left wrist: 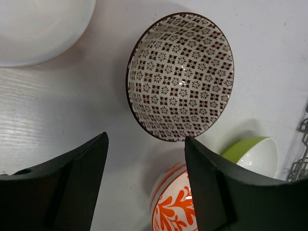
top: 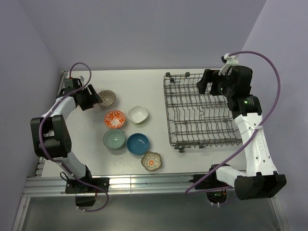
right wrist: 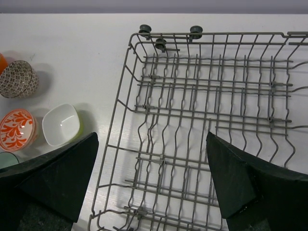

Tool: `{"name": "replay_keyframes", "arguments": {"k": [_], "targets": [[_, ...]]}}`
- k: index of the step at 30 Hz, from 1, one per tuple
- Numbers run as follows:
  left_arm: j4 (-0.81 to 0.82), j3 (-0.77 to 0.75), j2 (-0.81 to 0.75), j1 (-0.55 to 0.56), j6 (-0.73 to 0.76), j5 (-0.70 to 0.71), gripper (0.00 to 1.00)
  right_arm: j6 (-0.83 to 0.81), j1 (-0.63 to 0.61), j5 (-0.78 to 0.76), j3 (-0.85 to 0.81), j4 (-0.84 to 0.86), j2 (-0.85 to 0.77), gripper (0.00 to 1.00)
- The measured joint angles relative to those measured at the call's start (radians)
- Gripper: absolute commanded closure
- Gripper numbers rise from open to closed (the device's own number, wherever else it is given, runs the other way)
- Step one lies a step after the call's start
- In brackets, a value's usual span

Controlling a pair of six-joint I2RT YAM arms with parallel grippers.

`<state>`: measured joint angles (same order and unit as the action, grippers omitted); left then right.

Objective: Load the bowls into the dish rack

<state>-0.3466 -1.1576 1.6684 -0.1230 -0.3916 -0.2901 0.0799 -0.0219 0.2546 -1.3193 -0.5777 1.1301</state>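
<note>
Seven bowls sit left of the dish rack [top: 202, 111]: grey patterned [top: 107, 98], orange-white [top: 115, 119], white squarish [top: 138, 114], pale teal [top: 114, 139], deep blue [top: 138, 144], floral and plain orange with a white inside. My left gripper [top: 94, 99] is beside the grey patterned bowl [left wrist: 180, 77]. In the left wrist view that gripper [left wrist: 146, 139] is open, the bowl's near rim lies just past the fingertips, and nothing is between them. The orange-white bowl [left wrist: 175, 207] shows below. My right gripper [top: 208, 85] hovers open over the rack's far end [right wrist: 207, 96], holding nothing.
The rack holds no bowls; its wheels [right wrist: 196, 31] face the far table edge. The white squarish bowl [left wrist: 255, 154] has a green underside. A pale rounded object [left wrist: 38, 29] fills the left wrist view's top left corner. The left table edge [top: 61, 96] is close to the left arm.
</note>
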Motion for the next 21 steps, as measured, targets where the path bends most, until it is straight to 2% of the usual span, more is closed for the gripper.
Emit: {"name": "replay_keyframes", "arguments": {"k": [12,15,19,21], "targets": [[0.056,-0.042,0.200,0.000,-0.075,-0.036,0.46,0.013,0.000,0.067,-0.055,-0.013,0.110,0.00],[0.066,-0.064,0.237,0.000,-0.087,-0.049,0.54,0.018,0.000,0.079,-0.055,-0.014,0.121,0.00],[0.072,-0.099,0.283,0.002,-0.105,-0.068,0.70,0.026,0.000,0.087,-0.055,-0.013,0.124,0.00],[0.075,-0.113,0.303,0.005,-0.114,-0.074,0.75,0.028,0.000,0.091,-0.055,-0.013,0.130,0.00]]}}
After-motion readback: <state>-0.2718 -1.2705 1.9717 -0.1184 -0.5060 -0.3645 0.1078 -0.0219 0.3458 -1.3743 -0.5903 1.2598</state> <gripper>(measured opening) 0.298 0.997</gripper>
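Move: The brown patterned bowl is about 6 cm ahead of the open left hand, 4 cm to its right and 8 cm below. The orange bowl is level with the patterned bowl, some 12 cm to its left; the floral bowl sits about 11 cm nearer the base and 4 cm right of it, and the square white bowl about 8 cm nearer and 16 cm right. From the right hand, the patterned bowl is roughly 48 cm left, 13 cm ahead and 30 cm down. The left fingers close around the patterned bowl's near-left rim, one on each side of its wall, narrowing from about three-quarters open to under a third. To get there the hand sinks some 7 cm, easing forward about 3.5 cm, while the wrist tips about 10 degrees farther down. High over the rack, the empty right hand drifts a couple of centimetres forward and left and dips slightly. ##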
